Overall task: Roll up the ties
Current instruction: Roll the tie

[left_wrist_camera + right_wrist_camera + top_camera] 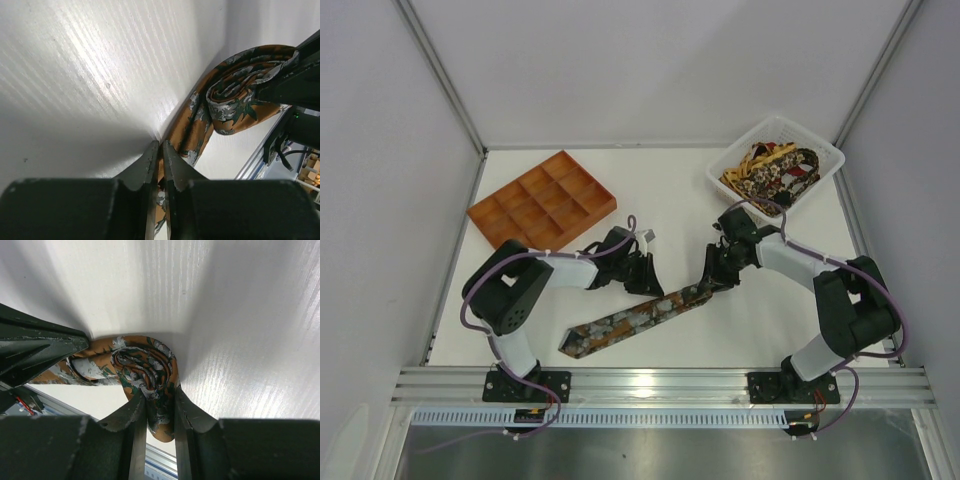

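Observation:
One tie, rust-orange with grey and green flowers, lies slantwise on the white table, its pointed end toward the near left. Its far end is wound into a small roll that stands on edge. My right gripper is shut on that roll; fabric fills the space between its fingers. My left gripper is down at the table beside the flat part of the tie, its jaws almost together with a thin strip of fabric showing behind them. From above, the left gripper and right gripper face each other over the tie's far end.
A white basket at the back right holds several more patterned ties. An orange compartment tray sits at the back left. The aluminium rail runs along the near edge.

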Action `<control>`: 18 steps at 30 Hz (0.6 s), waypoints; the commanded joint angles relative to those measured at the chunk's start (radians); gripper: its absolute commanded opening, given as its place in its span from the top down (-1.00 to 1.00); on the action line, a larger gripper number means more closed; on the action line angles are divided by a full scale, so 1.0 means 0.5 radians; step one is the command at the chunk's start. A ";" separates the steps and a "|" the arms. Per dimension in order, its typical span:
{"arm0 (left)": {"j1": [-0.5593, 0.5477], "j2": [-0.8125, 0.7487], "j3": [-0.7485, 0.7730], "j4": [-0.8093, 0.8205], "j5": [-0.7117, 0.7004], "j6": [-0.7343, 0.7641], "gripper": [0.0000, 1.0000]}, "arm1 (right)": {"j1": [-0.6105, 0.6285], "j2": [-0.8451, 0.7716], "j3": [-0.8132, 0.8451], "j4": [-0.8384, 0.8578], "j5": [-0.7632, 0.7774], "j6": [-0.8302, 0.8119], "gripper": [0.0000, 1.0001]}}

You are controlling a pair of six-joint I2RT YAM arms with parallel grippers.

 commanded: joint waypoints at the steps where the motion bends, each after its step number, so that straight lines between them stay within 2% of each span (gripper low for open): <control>1: -0.008 -0.110 0.050 -0.167 -0.072 0.079 0.73 | 0.029 0.010 0.095 -0.075 0.130 0.008 0.76; 8: -0.005 -0.141 0.298 -0.345 -0.116 0.141 0.67 | 0.072 -0.033 0.104 -0.121 0.096 -0.127 0.75; 14: -0.066 -0.215 0.265 -0.305 -0.005 0.061 0.68 | 0.072 -0.054 0.098 -0.160 0.108 -0.219 0.74; 18: -0.155 -0.212 0.222 -0.128 0.105 -0.055 0.73 | 0.099 -0.057 0.129 -0.185 0.158 -0.204 0.72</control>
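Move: The roll, pinched in the right gripper, is some 11 cm to the right of the left hand, about level with it fore and aft and roughly 1 cm higher. The unrolled strip lies on the table just behind the left fingertips, by about 2 cm; its free end is some 20 cm to their left and 11 cm back. From the right hand, the roll's middle is about 1 cm left and 1 cm below, practically between the pads. Lift the left gripper, nearly shut, about 5 cm off the far edge of the unrolled strip, swinging it a couple of centimetres forward, then back, and finally some 2 cm right towards the roll. With the right gripper keep the roll pinched almost in place, turning it about 5 degrees counter-clockwise. ##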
